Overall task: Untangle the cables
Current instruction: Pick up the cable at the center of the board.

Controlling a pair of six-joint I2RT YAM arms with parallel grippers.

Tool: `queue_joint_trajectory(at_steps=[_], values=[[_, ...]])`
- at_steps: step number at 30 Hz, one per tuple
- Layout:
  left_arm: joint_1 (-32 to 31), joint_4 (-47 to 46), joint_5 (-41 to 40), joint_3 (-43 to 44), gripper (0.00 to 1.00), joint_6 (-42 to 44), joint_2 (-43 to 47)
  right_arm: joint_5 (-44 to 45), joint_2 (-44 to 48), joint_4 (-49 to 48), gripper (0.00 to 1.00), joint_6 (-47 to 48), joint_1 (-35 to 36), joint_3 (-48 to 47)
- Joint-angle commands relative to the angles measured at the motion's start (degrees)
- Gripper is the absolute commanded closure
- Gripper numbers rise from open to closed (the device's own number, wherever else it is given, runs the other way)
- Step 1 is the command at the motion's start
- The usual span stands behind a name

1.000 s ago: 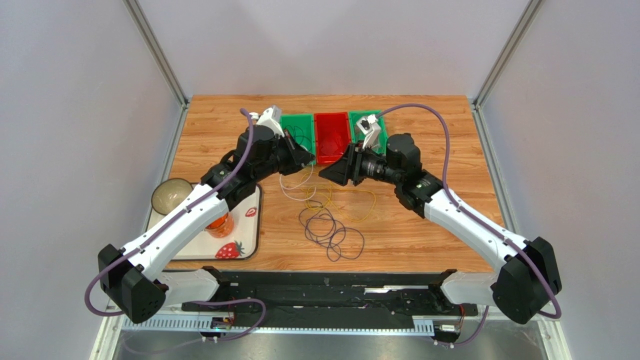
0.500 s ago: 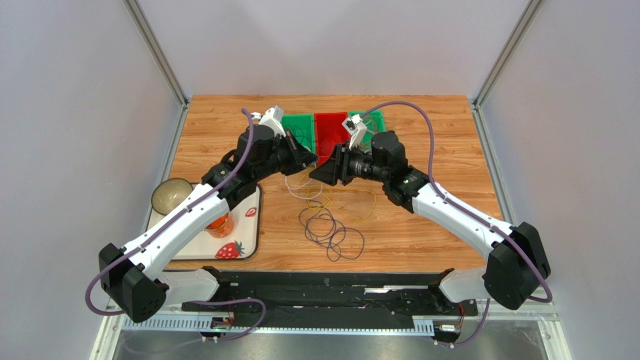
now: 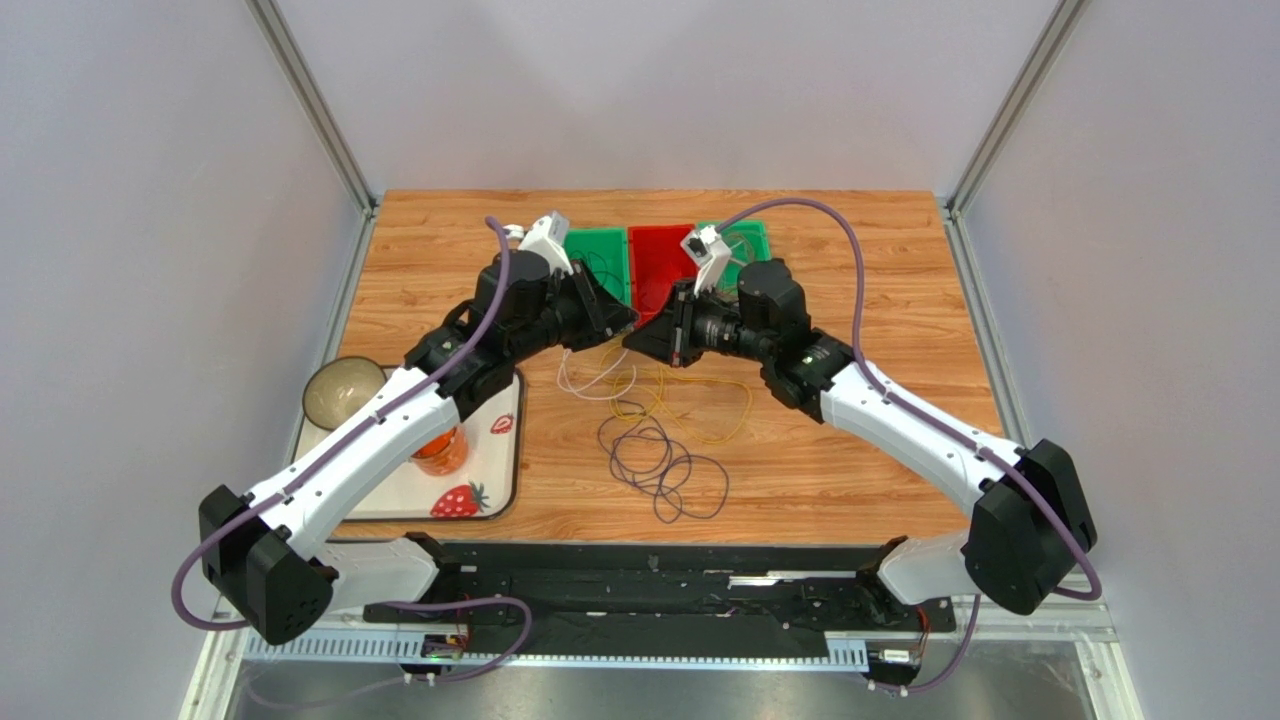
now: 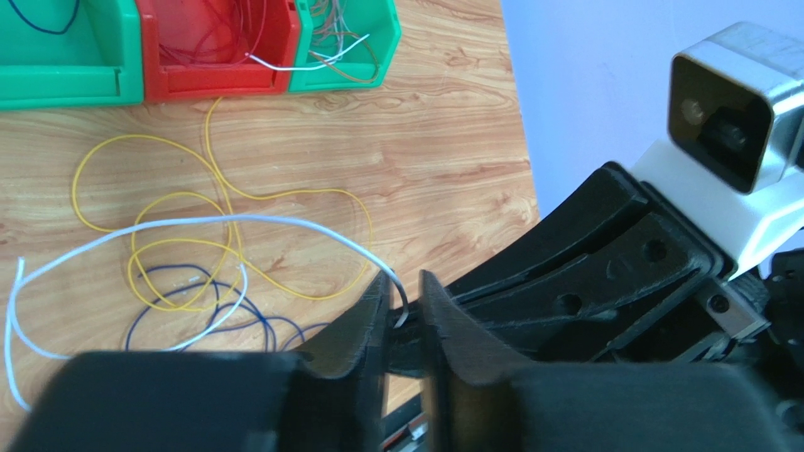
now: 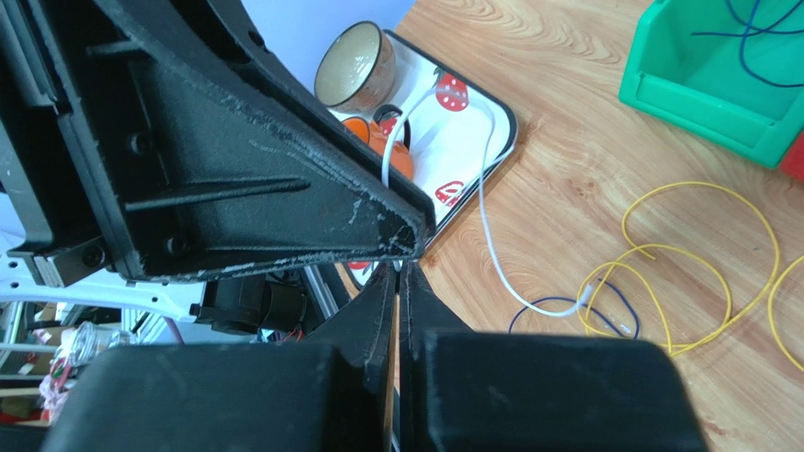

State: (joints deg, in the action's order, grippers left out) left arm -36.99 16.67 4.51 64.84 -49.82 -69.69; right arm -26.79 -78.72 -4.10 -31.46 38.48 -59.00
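The cables lie loose mid-table: a white cable (image 3: 579, 383), yellow loops (image 3: 721, 405) and dark purple coils (image 3: 661, 465). Both grippers meet tip to tip above them. My left gripper (image 3: 619, 321) (image 4: 404, 292) stands slightly open, and the raised end of the white cable (image 4: 189, 224) hangs in the gap between its jaws. My right gripper (image 3: 637, 342) (image 5: 398, 273) is shut, its tips showing between the left jaws where that cable end stops. From there the white cable (image 5: 486, 217) drops to the yellow loops (image 5: 708, 264) and purple coils (image 5: 566, 306).
Three bins stand at the back: a green bin (image 3: 597, 255), a red bin (image 3: 661, 278) and another green bin (image 3: 747, 236), with thin wires inside. On the left a strawberry-print tray (image 3: 489, 488) carries a bowl (image 3: 343, 390) and an orange object (image 3: 436, 447).
The right arm swung left to the left gripper's tip and its jaws shut. The left jaws, shut before, parted slightly. The white cable shifted a little.
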Motion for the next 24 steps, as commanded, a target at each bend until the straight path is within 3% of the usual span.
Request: queue_joint_trajectory(at_steps=[1, 4, 7, 18, 24], values=[[-0.2, 4.9, -4.4, 2.7, 0.53, 5.1, 2.3, 4.9, 1.2, 1.1, 1.0, 4.5, 0.1, -5.7], [-0.1, 12.1, -13.3, 4.0, 0.34, 8.0, 5.2, 8.5, 0.8, 6.1, 1.0, 6.8, 0.1, -8.8], [0.2, 15.6, -18.4, 3.8, 0.26, 10.2, 9.2, 9.6, 0.0, 6.2, 1.0, 7.8, 0.1, -10.9], [1.5, 34.3, -30.0, 3.0, 0.26, 17.2, 21.1, 16.4, -8.1, 12.2, 1.0, 13.4, -0.1, -26.9], [1.5, 45.5, -32.1, 1.2, 0.28, 18.1, 28.0, 18.8, -15.4, 14.0, 1.0, 15.8, -0.2, -35.3]])
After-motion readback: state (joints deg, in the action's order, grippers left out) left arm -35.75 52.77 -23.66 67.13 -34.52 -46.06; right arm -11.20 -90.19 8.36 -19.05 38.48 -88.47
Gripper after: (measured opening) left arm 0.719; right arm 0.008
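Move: The white cable is already pinched in the shut right fingers and still lies between the left fingertips, which are just parting. From the right hand, the left green bin is about 17 cm ahead, 5 cm left and 20 cm below, the red bin as far ahead but 5 cm right. Below the right hand lies the yellow cable, some 5 cm ahead and 6 cm right. The orange mug is roughly 24 cm left of the left hand and 4 cm back, about 18 cm down. Open the left gripper the rest of the way to let go of the white cable, and draw it off about 18 cm left and 7 cm back towards the orange mug, rolling its left side up and turning counter-clockwise. Keep the right fingers shut on the cable and carry it up and forward, about 10 cm each, towards the left green bin, easing the wrist round clockwise. ##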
